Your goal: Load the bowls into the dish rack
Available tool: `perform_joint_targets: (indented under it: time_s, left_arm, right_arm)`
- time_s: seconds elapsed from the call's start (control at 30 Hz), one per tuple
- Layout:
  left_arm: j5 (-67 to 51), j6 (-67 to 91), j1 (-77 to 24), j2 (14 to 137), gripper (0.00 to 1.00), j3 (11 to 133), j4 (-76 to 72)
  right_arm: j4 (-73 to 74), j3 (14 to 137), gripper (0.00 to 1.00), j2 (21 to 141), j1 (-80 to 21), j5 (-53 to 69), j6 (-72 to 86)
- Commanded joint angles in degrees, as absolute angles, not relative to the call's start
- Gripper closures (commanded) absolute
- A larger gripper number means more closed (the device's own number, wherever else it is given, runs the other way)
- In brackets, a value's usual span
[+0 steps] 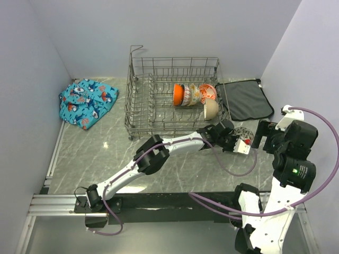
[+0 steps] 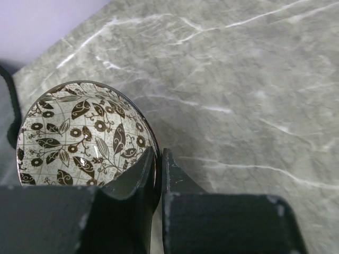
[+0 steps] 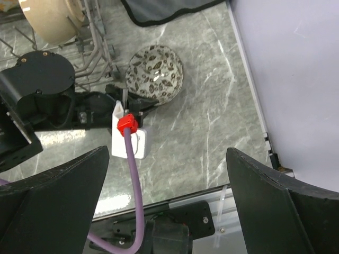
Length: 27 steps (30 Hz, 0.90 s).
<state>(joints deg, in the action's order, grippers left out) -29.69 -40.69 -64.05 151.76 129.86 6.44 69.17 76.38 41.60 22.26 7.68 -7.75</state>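
A black-and-white patterned bowl [image 1: 244, 132] [image 2: 79, 132] [image 3: 155, 72] sits on the marble table just right of the dish rack [image 1: 139, 108]. My left gripper [image 2: 159, 159] [image 1: 235, 138] is shut on this bowl's near rim, one finger inside and one outside. Standing on edge among the rack's tines are an orange-red bowl [image 1: 178, 94], a cream bowl with orange leaves [image 1: 194, 95], another patterned bowl [image 1: 207, 92] and a plain cream bowl [image 1: 211, 109] [image 3: 50, 21]. My right gripper [image 3: 167, 151] [image 1: 263, 133] hovers open at the right, above and beside the patterned bowl, holding nothing.
A flat dark grey mat [image 1: 244, 99] [image 3: 164, 10] lies right of the rack. A blue patterned cloth [image 1: 87, 102] is bunched at the far left. The left arm's purple cable [image 3: 132, 174] runs beneath my right gripper. The right wall stands close.
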Motion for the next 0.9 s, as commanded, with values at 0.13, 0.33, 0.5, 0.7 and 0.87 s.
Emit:
perform_joint_targets:
  time_s: [0.13, 0.33, 0.5, 0.7, 0.87]
  left_arm:
    - [-38.9, -36.3, -63.9, 137.7, 0.99, 123.3, 12.4]
    - [-48.2, -32.0, -64.2, 124.6, 0.99, 110.0, 13.3]
    - [-60.8, -13.8, -62.2, 119.3, 0.99, 110.0, 9.5]
    - [-63.9, 11.0, -58.6, 116.6, 0.99, 110.3, -2.7]
    - [-62.1, 35.9, -52.1, 118.5, 0.99, 112.2, -15.9]
  right_arm:
    - [61.0, 74.8, 0.0, 42.6, 21.9, 6.9, -7.6]
    - [57.8, 73.6, 0.0, 43.6, 22.1, 7.0, -6.3]
    - [56.3, 72.4, 0.01, 43.9, 22.9, 5.8, -5.5]
    - [53.8, 72.2, 0.01, 44.5, 24.1, 5.6, -4.7]
    - [52.0, 74.5, 0.01, 45.1, 25.6, 9.4, -0.1]
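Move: The left hand already pinches the near rim of the dark-leaf bowl, whose middle sits about 5 cm ahead. The row of bowls in the dish rack begins with the cream bowl, roughly 12 cm ahead, 16 cm left and 6 cm above this hand; the red-orange bowl stands about 7 cm beyond it. The grey mat lies 19 cm ahead, 2 cm right. From the empty right hand the cream bowl is some 20 cm ahead, 19 cm left and 18 cm below. Back and to the left at first, then steeply up, the left hand carries the dark-leaf bowl off the counter, rising about 23 cm and easing forward slightly at the end. Its fingers keep their rim pinch while the wrist rolls some 45 degrees, tipping the bowl's forward side down. The open right hand shifts about 4 cm forward and slightly right, touching nothing. ##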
